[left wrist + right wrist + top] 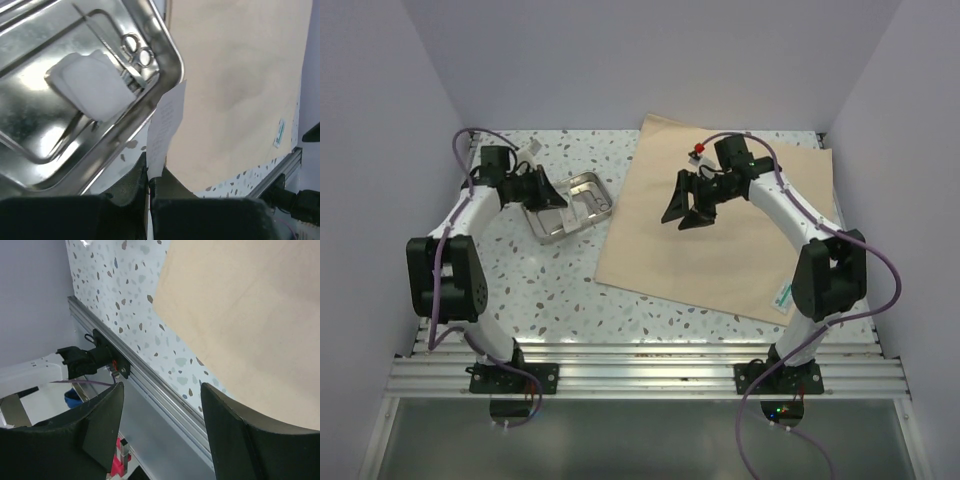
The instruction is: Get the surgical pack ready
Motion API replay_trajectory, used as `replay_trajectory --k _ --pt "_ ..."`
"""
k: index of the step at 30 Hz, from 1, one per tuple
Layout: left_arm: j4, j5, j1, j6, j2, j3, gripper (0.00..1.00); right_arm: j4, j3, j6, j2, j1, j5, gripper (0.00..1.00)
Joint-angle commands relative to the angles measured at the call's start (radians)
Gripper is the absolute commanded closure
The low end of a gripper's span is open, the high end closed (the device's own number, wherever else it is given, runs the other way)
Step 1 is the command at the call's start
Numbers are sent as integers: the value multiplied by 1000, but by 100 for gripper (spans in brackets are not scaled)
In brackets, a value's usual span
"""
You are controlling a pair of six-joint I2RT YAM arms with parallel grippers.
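The tan wrap sheet (740, 250) of the surgical pack lies flat on the right half of the table, and also fills the wrist views (235, 75) (250, 315). To its left sits the shiny metal tray (582, 177), with white gauze squares (95, 87) and ring-handled forceps (137, 50) inside. My left gripper (553, 200) hovers over the tray, shut (149, 180) on a white paper slip (167, 125) that stands up between the jaws. Raised over the sheet's left part, my right gripper (688, 212) is open (162, 390) with nothing between its fingers.
An aluminium rail (640, 365) runs along the table's near edge, seen under the right gripper too (150, 380). Lilac walls close in the left, back and right sides. A small green label (784, 295) marks the sheet's near right corner.
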Motion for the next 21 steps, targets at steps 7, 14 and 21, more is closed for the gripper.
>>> replay_trajectory --k 7,14,21 --pt "-61 25 131 -37 209 155 100 -11 -72 -15 -17 3 -20 33" --pt "-61 26 165 -83 333 242 100 -3 -85 -21 -7 3 -31 32" --pt "-225 -10 184 -68 423 340 100 -4 -70 -24 6 1 -31 32"
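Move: The left hand, already pinching the white packet, is taking it to the tray, whose middle lies about 5 cm ahead, 2 cm to the left and some 13 cm below. In the tray the gauze pads lie about 4 cm ahead of the hand and level with it sideways, the scissors roughly 6 cm ahead and 7 cm to its right, all at much the same depth. From the right hand the tray is some 12 cm ahead, 28 cm left and 17 cm below. Keeping its pinch on the packet's edge, the left hand lowers it towards the tray. It goes some 8 cm down, nearly as far left and about 6 cm forward; most of the leftward swing comes early, with the descent carrying on over the tray's left part. The wrist tips further down and turns slightly counter-clockwise, about 20 degrees in all. The right hand, empty and open, settles about 3 cm down and slightly back. ##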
